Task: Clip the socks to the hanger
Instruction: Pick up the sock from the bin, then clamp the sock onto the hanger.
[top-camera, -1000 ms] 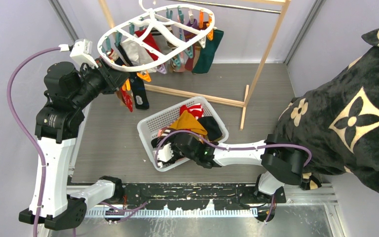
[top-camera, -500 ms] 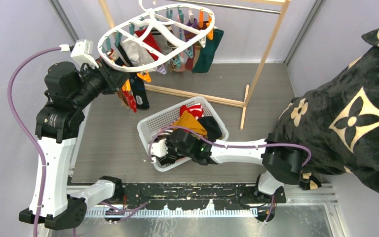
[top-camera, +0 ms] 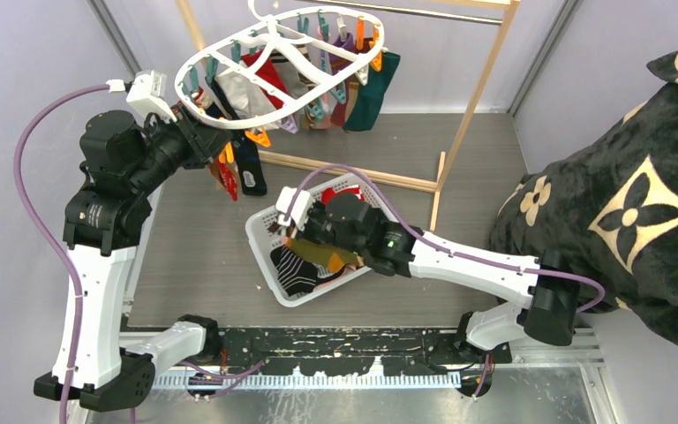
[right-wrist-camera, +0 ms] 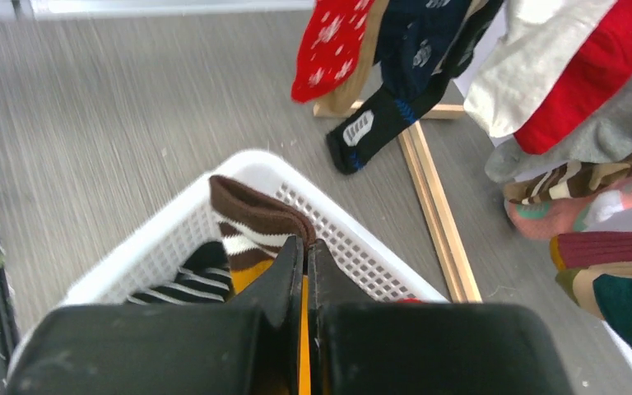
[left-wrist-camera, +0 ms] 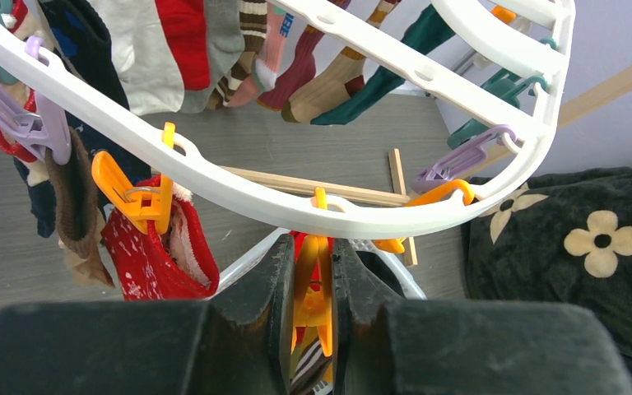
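The hanger (top-camera: 293, 55), a white oval ring (left-wrist-camera: 239, 185) with coloured pegs, hangs tilted at the back left. Several socks (top-camera: 256, 84) are clipped under it, among them a red Christmas-patterned one (left-wrist-camera: 152, 255). My left gripper (top-camera: 214, 146) (left-wrist-camera: 311, 247) is shut on an orange peg (left-wrist-camera: 317, 288) on the ring's near rim. My right gripper (top-camera: 303, 237) (right-wrist-camera: 305, 247) hangs above the white mesh basket (top-camera: 260, 231), shut on a mustard sock with a brown striped cuff (right-wrist-camera: 255, 218) (top-camera: 320, 256). A black-and-white striped sock (top-camera: 296, 269) lies in the basket.
A light wooden rack frame (top-camera: 477, 97) stands behind the basket, its base bar (right-wrist-camera: 432, 197) lying on the grey tabletop. A big black plush blanket with beige flower marks (top-camera: 618, 203) fills the right side. The basket rim (right-wrist-camera: 173, 222) sits just below my right fingers.
My right gripper has shut on the mustard sock and lifted it from the basket's middle up and away. The left arm and the hanger have stayed put.
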`<state>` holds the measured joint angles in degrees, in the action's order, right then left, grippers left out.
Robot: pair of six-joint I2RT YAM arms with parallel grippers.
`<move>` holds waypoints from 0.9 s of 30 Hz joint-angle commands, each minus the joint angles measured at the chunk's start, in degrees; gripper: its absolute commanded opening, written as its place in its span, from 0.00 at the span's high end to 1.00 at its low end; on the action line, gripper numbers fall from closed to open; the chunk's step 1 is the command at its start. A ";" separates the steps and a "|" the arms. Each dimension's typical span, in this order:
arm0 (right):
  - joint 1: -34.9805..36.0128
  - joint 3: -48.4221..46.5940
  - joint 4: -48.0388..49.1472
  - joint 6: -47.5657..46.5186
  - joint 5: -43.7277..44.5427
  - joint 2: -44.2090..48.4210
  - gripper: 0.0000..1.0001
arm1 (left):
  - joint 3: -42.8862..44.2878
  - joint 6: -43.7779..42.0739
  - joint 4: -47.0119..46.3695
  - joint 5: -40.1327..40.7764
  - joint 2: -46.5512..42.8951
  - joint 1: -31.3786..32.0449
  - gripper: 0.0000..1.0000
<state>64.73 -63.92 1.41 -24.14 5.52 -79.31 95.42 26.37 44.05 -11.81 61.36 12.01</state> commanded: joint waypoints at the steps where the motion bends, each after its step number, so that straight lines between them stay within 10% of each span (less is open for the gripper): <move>1: -0.31 -9.85 -0.66 13.09 3.80 1.31 0.99 | 0.80 -0.88 2.62 -1.00 -0.71 0.26 0.93; 8: -0.31 -23.06 -7.99 20.96 11.29 -0.35 0.99 | 0.65 -0.34 2.66 -1.17 -0.47 0.21 0.93; 27: -0.26 -14.94 9.27 37.40 20.15 -3.76 0.99 | -1.45 1.17 1.43 -2.77 -0.81 0.23 1.00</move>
<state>64.47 -78.08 0.43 9.39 24.34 -83.70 94.67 26.92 44.07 -13.15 61.36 12.01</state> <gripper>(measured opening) 0.048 0.173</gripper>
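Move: The brown-and-ochre sock is already pinched in the right hand. The empty orange clip it is bound for lies about 7 cm to this hand's left, 5 cm ahead and 14 cm above. The red sock hangs some 10 cm left, 4 cm ahead and 8 cm up; a spare orange clip is about 3 cm left, 6 cm ahead and 15 cm up. The left hand has the target clip in its fingers, jaws some 3 cm below and 1 cm ahead. The brown-and-ochre sock goes up fast in the right hand's closed fingers, nearly 15 cm to about the clip's height, then comes back down some 6 cm while easing forward about 4 cm in all. Meanwhile the wrist swings clockwise and levels, turning the fingers from leftward and slightly down to forward-left. The left hand stays put, still pinching the orange clip at the hanger's edge. ##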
